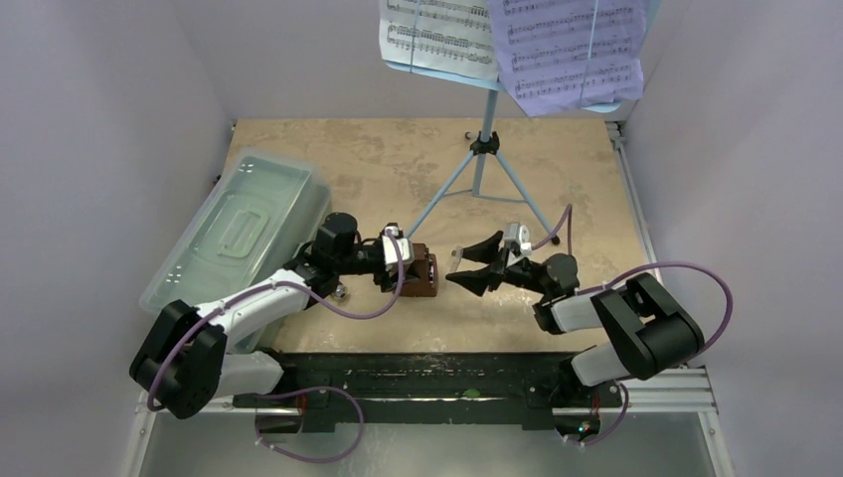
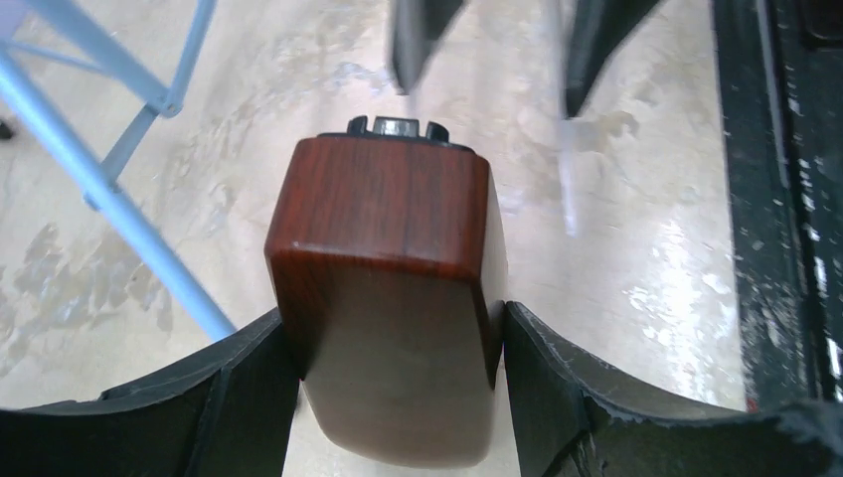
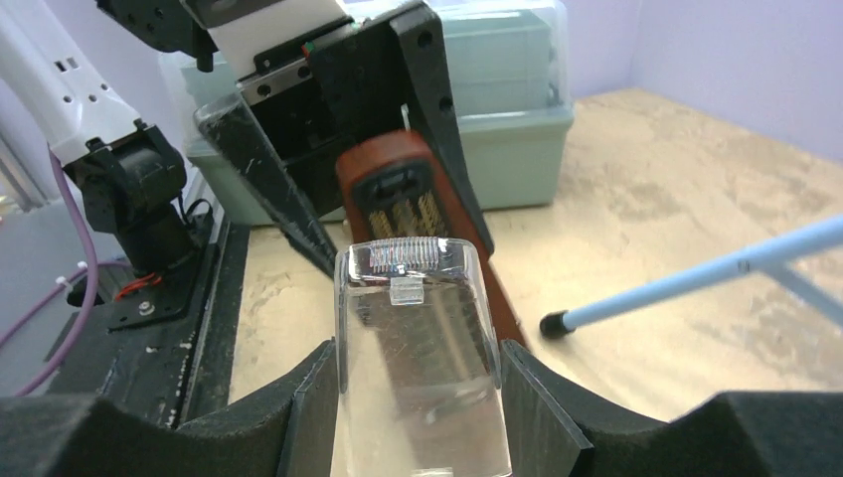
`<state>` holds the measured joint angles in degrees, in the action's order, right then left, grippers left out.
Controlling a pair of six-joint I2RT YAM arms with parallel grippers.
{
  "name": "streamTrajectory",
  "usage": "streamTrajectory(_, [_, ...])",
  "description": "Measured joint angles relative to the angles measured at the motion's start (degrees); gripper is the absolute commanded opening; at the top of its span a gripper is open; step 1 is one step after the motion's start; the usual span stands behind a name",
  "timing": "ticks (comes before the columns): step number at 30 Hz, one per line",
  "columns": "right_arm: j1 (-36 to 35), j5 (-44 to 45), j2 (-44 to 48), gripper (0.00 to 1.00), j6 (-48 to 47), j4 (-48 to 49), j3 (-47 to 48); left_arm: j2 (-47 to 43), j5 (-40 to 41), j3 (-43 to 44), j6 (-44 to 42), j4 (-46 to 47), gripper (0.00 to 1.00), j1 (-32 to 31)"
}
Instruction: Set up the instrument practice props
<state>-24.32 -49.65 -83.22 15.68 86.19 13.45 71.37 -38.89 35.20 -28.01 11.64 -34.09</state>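
The brown metronome [image 1: 422, 273] sits between the two arms, and my left gripper [image 1: 410, 270] is shut on its wooden body [image 2: 388, 278]. Its clear cover [image 3: 418, 328] is off and held just in front of the metronome's exposed face [image 3: 398, 194]. My right gripper [image 3: 418, 373] is shut on that cover, both pads against its sides. From above, the right gripper [image 1: 459, 268] stops a small gap short of the metronome. The light-blue music stand [image 1: 484, 149] stands at the back. A white page [image 1: 442, 35] and a lilac page [image 1: 572, 50] rest on its desk.
A large clear lidded box [image 1: 239, 224] lies along the left side, behind the left arm. The stand's tripod legs [image 2: 109, 199] spread close behind both grippers; one rubber foot [image 3: 553, 324] rests just right of the cover. A black rail [image 1: 427, 373] runs along the near edge.
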Motion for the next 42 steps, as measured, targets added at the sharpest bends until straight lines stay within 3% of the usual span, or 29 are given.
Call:
streamTrajectory(6, [1.2,2.8,0.6,0.00,4.3,-0.2,-2.3,3.1,2.2,-0.8,1.9,6.8,0.00,1.3])
streamTrajectory(8, [1.3,6.7,4.4,0.00,4.4,-4.9,-2.0,3.2,2.5,-0.8,1.9,7.0,0.00,1.3])
streamTrajectory(12, [1.1,24.7,18.5,0.00,2.3,-32.9,6.9,3.2,2.7,-0.7,1.9,6.8,0.00,1.3])
streamTrajectory(14, [1.1,34.0,20.0,0.00,2.0,-46.0,14.3,3.2,2.6,-0.6,1.9,6.6,0.00,1.3])
streamTrajectory(21, [1.2,65.5,10.1,0.00,9.6,-87.6,36.6,3.7,2.1,0.2,1.7,6.1,0.02,1.3])
streamTrajectory(25, [1.2,72.2,-0.7,0.00,12.5,-101.2,37.7,4.0,2.3,0.7,2.0,5.4,0.39,1.3])
streamTrajectory(27, [1.2,73.6,-4.7,0.01,13.2,-105.7,37.5,4.0,2.7,0.7,2.7,5.4,0.50,1.3])
streamTrajectory(30, [1.2,74.8,-6.4,0.26,13.3,-108.8,37.2,3.8,3.8,0.7,4.5,5.3,0.75,1.3])
streamTrajectory(32, [1.2,75.6,-6.4,0.50,13.1,-109.2,37.2,3.2,4.7,0.7,5.6,4.9,0.93,1.3])
streamTrajectory(35, [1.2,76.0,-6.0,0.71,12.5,-109.0,37.1,0.5,6.6,1.3,7.9,3.7,0.99,1.3])
streamTrajectory(37, [1.2,76.0,-5.0,0.95,11.5,-108.7,37.1,-2.3,7.5,2.7,10.2,2.4,1.00,1.4])
streamTrajectory(42, [0.6,75.6,1.2,0.99,7.3,-107.9,37.1,-10.7,8.6,6.5,16.0,-3.3,1.00,1.4])
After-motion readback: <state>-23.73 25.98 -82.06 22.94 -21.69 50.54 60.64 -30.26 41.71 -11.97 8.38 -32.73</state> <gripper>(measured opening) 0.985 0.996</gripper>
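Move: My right hand holds the clear cover, meant for bare table about 11 cm ahead, 18 cm to its right and 16 cm below; the stand's right foot lies some 5 cm farther right of that spot, and the metronome is about 11 cm to this hand's left, a little lower. My left hand holds the metronome, whose standing place is about 3 cm ahead, 2 cm right and 13 cm below; the stand's left foot is 6 cm ahead of this hand at table level, and the wooden pipe 17 cm left, 4 cm back. I swing the clear cover away from the metronome with my right hand, forward and right in a rising arc, then steeply down and slightly back, turning about 80 degrees clockwise until the fingers tip down beside the stand's right foot; there I open and lift off some 4 cm. My left hand shifts the metronome about 2.5 cm forward, holds it still, then opens wide and rises 10 cm off it. ##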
